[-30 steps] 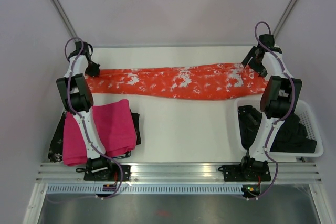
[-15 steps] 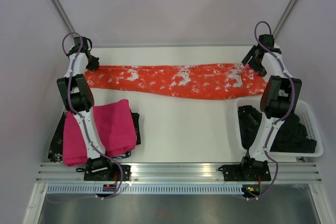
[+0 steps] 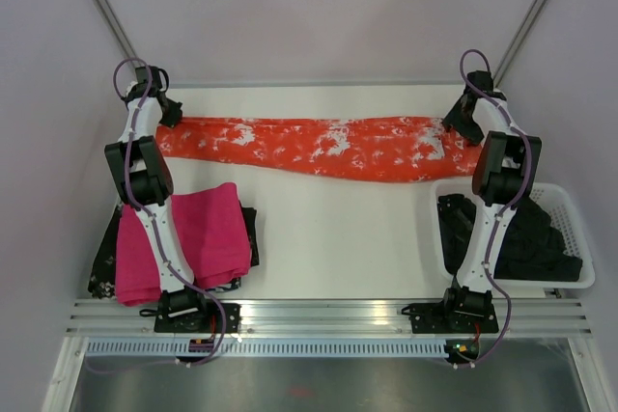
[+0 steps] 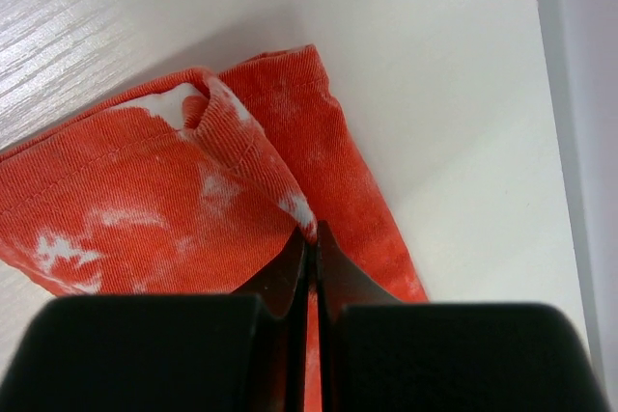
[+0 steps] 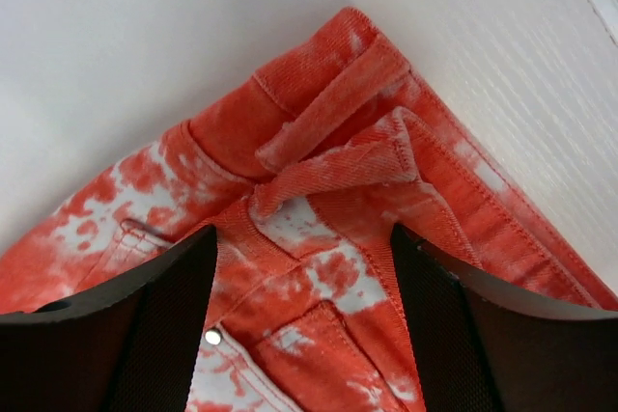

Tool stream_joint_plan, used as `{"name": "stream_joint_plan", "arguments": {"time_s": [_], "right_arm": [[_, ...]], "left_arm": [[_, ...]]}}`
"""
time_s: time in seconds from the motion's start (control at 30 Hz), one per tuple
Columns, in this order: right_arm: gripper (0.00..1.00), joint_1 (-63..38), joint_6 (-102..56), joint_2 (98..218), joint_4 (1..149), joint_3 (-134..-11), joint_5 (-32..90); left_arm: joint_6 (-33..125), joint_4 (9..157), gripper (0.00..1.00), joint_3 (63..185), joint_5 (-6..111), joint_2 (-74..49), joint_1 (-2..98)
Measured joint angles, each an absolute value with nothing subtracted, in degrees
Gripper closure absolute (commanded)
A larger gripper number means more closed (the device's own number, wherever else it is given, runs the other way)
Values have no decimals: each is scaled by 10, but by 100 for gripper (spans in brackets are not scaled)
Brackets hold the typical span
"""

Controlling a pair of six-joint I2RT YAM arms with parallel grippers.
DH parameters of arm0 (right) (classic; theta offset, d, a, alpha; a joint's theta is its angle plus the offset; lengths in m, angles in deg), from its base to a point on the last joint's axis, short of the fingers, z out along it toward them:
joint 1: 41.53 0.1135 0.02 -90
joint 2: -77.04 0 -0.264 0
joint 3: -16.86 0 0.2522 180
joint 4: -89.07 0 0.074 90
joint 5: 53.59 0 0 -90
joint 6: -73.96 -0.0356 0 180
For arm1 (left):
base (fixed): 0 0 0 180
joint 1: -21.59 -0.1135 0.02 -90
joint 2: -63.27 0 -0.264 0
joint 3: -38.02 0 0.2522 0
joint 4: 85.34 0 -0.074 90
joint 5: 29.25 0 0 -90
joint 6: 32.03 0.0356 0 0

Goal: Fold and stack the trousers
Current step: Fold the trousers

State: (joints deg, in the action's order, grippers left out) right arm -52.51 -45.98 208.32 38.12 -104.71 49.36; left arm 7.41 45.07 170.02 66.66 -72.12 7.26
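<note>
The orange-red, white-blotched trousers [image 3: 319,149] lie stretched flat along the far side of the table. My left gripper [image 3: 172,115] is at their left end. In the left wrist view it [image 4: 311,231] is shut on a pinch of the leg hem [image 4: 145,190]. My right gripper [image 3: 456,125] is at the right end, over the waistband. In the right wrist view its jaws [image 5: 302,233] stand wide apart with the waistband and a belt loop [image 5: 319,142] between them, and the fingers [image 5: 164,306] lie along the cloth on either side.
A folded magenta-pink cloth [image 3: 183,238] lies on a dark garment [image 3: 104,262] at the near left. A white basket [image 3: 570,209] with dark clothes [image 3: 521,238] stands at the near right. The back wall runs just behind the trousers.
My left gripper has pulled the hem a little farther back. The right gripper has come down onto the waistband, its jaws slightly narrower. The trousers lie straighter.
</note>
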Motion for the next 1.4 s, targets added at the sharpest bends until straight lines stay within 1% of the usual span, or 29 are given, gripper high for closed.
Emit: {"name": "stream_joint_plan", "arguments": {"time_s": [0.13,0.23,0.27,0.33,0.43,0.53,0.63,0.67,0.73,0.77,0.87,1.1,1.3,1.4], "right_arm": [[25,-521,-455,2113,364,-1088,510],[24,-520,-456,2119,364,-1097,518],[22,-519,-459,2119,364,-1097,520],[22,-519,-474,2118,377,-1089,527],[22,-518,-496,2104,408,-1058,535],[24,-518,-520,2100,418,-1050,543],[37,-518,-536,2101,415,-1053,550],[51,-518,-540,2102,415,-1053,551],[71,-518,-546,2102,416,-1053,558],[86,-519,-551,2103,417,-1053,560],[100,-519,-558,2103,419,-1053,557],[100,-519,-557,2095,423,-1044,561],[100,-519,-550,2026,442,-966,573],[100,-519,-541,2001,450,-959,573]], "left_arm": [[74,451,98,1700,666,-721,73],[74,451,98,1700,666,-721,73],[74,451,98,1700,666,-721,73],[74,451,98,1700,665,-721,73],[74,451,98,1700,664,-721,73],[74,452,98,1700,664,-721,73],[74,452,98,1700,664,-721,73],[74,452,98,1700,664,-721,73],[74,452,98,1700,664,-721,73],[74,452,98,1700,664,-721,73],[74,453,98,1700,664,-721,73],[75,446,98,1700,666,-721,73],[80,436,98,1700,673,-716,74],[81,437,98,1700,676,-708,75]]}}
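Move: The fold of red cloth near the trousers' waist lies just ahead of the open right fingers, about 2 cm forward, 1 cm right and 1 cm lower. The waist's far corner is some 6 cm ahead and 5 cm right of this hand, its near corner about 13 cm back and 4 cm right; the laundry basket's middle is roughly 28 cm back and 5 cm right. From the left hand, that waist fold lies about 80 cm right, level ahead, slightly lower. Forward and a little right over the waist, the right hand eases about 2 cm while sinking slightly and turning some 10 degrees clockwise, then shuts its fingers on the upper fold. Keeping that pinch, it draws back about 2 cm and rises some 4 cm off its lowest point. The left hand still holds its end, lifting about 1 cm at the very end. ##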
